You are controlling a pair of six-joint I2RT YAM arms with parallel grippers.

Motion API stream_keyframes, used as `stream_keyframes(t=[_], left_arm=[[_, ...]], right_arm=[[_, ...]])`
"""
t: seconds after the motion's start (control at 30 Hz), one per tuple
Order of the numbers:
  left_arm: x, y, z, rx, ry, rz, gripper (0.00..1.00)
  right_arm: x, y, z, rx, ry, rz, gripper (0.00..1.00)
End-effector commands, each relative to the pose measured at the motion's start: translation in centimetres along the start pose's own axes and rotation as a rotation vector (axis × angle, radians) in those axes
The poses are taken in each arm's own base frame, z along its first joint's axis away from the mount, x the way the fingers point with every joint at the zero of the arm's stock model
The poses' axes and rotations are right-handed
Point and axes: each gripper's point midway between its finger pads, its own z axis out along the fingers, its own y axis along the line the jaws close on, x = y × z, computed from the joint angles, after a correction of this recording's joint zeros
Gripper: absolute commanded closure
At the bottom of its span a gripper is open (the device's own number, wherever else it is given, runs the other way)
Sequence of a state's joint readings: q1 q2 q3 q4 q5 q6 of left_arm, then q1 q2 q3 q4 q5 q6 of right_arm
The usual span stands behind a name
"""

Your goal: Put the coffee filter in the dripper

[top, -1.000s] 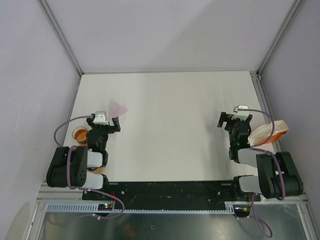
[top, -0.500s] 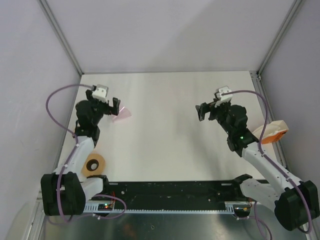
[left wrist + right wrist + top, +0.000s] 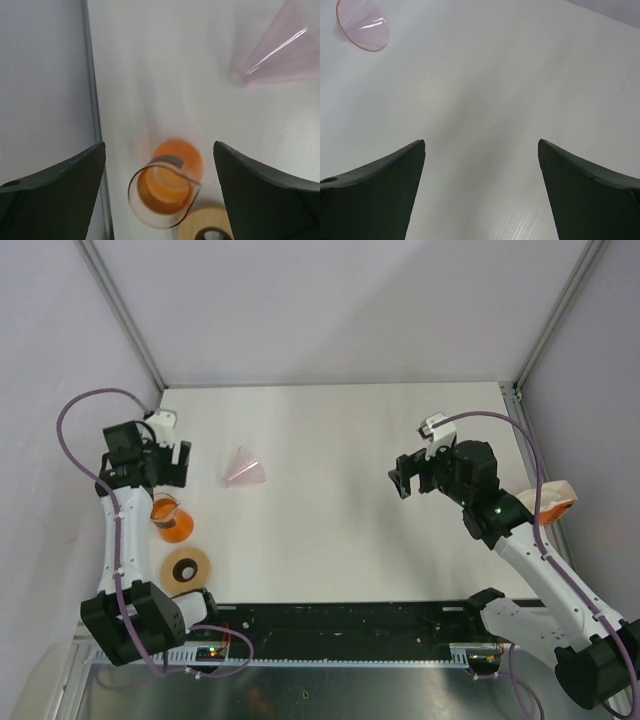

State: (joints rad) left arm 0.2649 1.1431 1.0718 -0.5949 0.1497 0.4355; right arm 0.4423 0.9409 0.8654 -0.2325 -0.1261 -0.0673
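A see-through pink plastic cone lies on its side on the white table, left of centre; it also shows in the left wrist view (image 3: 282, 55) and the right wrist view (image 3: 362, 25). The dripper (image 3: 172, 520) is a translucent orange cup standing near the left edge, and from the left wrist it shows rim-up below the fingers (image 3: 165, 192). My left gripper (image 3: 160, 466) is open and empty, held above the table just beyond the dripper (image 3: 159, 145). My right gripper (image 3: 408, 478) is open and empty over bare table on the right (image 3: 481, 142).
A wooden ring (image 3: 187, 567) lies just in front of the dripper, also seen in the left wrist view (image 3: 210, 229). A white-and-orange packet (image 3: 553, 502) sits at the right edge. The metal rail and wall (image 3: 92, 100) run close along the left of the dripper.
My left arm has swung from beside the cone out to the left edge, above the dripper, which now shows. My right gripper has moved up and across. The cone has turned and shifted a little.
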Motion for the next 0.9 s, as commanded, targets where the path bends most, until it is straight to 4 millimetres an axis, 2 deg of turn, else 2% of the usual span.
stream_keyframes(t=[0.0,0.27,0.5,0.67,0.87], left_arm=[[4.7,3.1,-1.3,-0.075,0.184,0.015,0.11],[7.4,5.7,-0.5,-0.077,0.247,-0.049,0.31],[9.2,4.9,0.2,-0.027,0.278,-0.044,0.38],[10.5,5.3,1.4,-0.014,0.334,-0.067,0.54],[11.5,4.8,2.2,0.014,0.365,-0.077,0.61]], right_arm=[[-0.1,0.2,-0.4,-0.017,0.029,-0.031,0.01],[1.0,-0.1,0.1,-0.002,0.073,-0.027,0.01],[1.2,-0.4,0.3,0.016,0.08,-0.028,0.01],[1.6,-0.4,0.4,0.015,0.095,-0.026,0.01],[1.8,-0.4,0.4,0.019,0.102,-0.029,0.01]])
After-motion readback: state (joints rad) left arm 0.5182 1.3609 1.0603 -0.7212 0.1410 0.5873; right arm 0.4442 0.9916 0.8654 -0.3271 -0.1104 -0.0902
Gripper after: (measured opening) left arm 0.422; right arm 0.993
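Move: The dripper, the orange carafe with a clear flared top, stands about 6 cm back and 4 cm left of the left hand, its middle some 15 cm below. The coffee filter, a pink cone, lies about 11 cm ahead and 12 cm right of that hand; the wooden ring is some 18 cm back and level with it sideways, both on the table roughly 19 cm down. From the right hand the dripper is about 55 cm left and 4 cm back. Left and back first, then almost straight down, the left hand travels about 8 cm left, 5 cm back and 9 cm down to the near-left side of the dripper's clear rim, tipping its fingers some 20 degrees further down and closing them to under half open, with the rim's edge between the tips; a grip can't be seen. The empty right hand sinks roughly 4 cm, still wide open. ##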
